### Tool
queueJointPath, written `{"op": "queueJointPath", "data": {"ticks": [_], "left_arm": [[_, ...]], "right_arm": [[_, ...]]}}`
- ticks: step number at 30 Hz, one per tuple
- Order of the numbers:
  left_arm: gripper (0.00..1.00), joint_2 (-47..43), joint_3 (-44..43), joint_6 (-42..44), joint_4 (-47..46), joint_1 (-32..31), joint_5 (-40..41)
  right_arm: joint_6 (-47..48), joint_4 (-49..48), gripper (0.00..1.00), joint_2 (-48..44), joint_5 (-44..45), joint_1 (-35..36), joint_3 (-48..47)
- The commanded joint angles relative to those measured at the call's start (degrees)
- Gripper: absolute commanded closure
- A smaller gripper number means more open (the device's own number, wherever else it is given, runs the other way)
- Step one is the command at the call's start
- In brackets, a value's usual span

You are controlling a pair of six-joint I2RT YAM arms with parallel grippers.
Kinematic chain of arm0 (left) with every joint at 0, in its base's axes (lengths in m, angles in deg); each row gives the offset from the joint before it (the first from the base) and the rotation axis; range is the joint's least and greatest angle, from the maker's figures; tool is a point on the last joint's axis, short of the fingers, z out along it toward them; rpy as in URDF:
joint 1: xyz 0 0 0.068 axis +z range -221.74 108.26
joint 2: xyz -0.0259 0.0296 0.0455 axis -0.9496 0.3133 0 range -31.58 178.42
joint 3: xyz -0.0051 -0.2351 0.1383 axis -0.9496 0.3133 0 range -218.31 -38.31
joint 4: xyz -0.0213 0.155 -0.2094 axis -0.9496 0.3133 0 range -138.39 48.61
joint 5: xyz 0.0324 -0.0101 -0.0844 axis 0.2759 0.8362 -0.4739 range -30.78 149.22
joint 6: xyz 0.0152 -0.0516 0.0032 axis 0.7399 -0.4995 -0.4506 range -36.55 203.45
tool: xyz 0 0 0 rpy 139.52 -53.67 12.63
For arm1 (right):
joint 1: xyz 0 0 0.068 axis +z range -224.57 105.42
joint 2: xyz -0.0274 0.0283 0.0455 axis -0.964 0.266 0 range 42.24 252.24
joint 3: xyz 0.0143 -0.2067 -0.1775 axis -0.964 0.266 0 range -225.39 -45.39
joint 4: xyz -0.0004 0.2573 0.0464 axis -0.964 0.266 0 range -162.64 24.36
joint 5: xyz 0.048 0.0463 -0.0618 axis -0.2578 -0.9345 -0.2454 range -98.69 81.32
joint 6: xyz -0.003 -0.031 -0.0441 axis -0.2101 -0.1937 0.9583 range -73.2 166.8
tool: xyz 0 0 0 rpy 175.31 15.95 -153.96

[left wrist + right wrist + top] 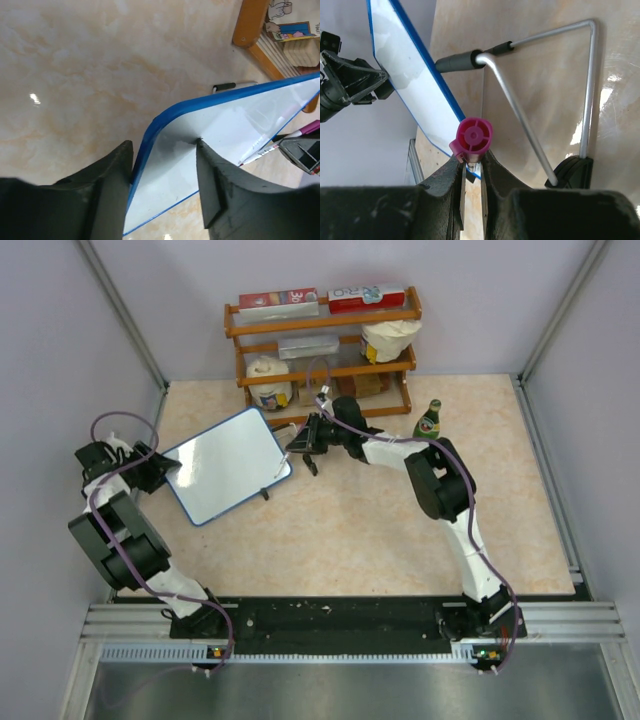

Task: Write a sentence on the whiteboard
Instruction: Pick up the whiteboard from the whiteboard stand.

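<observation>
The whiteboard (225, 465), white with a thin blue frame, stands tilted on its wire stand (520, 107) left of centre. My left gripper (163, 468) is at its left corner. In the left wrist view the jaws (164, 145) straddle that corner of the whiteboard (240, 120), one finger against the blue edge and the other touching the white face. My right gripper (300, 452) is shut on a marker (283, 465) with a magenta cap (472, 137). The marker's tip reaches the board's right edge. The board's face shows no writing.
A wooden rack (320, 340) with boxes and jars stands at the back, close behind the right gripper. A green bottle (428, 420) stands to the rack's right. Grey walls close in the left, right and back sides.
</observation>
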Motion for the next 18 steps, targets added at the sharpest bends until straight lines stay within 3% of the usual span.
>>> {"op": "queueJointPath", "data": {"ticks": [1, 5, 11, 18], "left_arm": [[0.49, -0.79, -0.54, 0.20, -1.49, -0.34, -2.10], [0.64, -1.84, -0.02, -0.32, -1.40, -0.42, -2.89], [1.00, -3.43, 0.16, -1.03, -1.84, -0.42, -4.39], [1.00, -6.67, 3.84, -2.96, -5.87, -0.42, -7.29]], "right_arm": [[0.01, -2.92, 1.00, 1.06, 0.62, -0.42, -2.93], [-0.61, -3.45, 1.00, 0.88, 0.09, -0.51, -2.93], [-0.61, -3.97, 1.00, -0.52, -0.70, -0.51, -1.96], [-0.78, -7.05, 1.00, -3.68, -2.28, -0.51, 2.16]]}}
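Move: Around the whiteboard's left end, the left hand's part-open fingers already straddle its blue rim; the board's middle lies about 14 cm to this hand's right, level with it and some 2 cm lower. The stand's foot is roughly 34 cm to its right, no farther out, 9 cm lower. The marker in the right hand sits about 29 cm right, 4 cm ahead. From the right hand, the board's middle lies some 17 cm left and 5 cm back, slightly lower. Closing onto the rim, the left fingers pinch the whiteboard's left end while the hand rises about 5 cm and carries rightward some 4 cm, towards the stand's foot and the right hand, the lift coming mostly after the grip tightens. The wrist levels by roughly 10 degrees and turns slightly clockwise. The right hand keeps its marker pinched and rises about 2 cm beside the board's right end. ##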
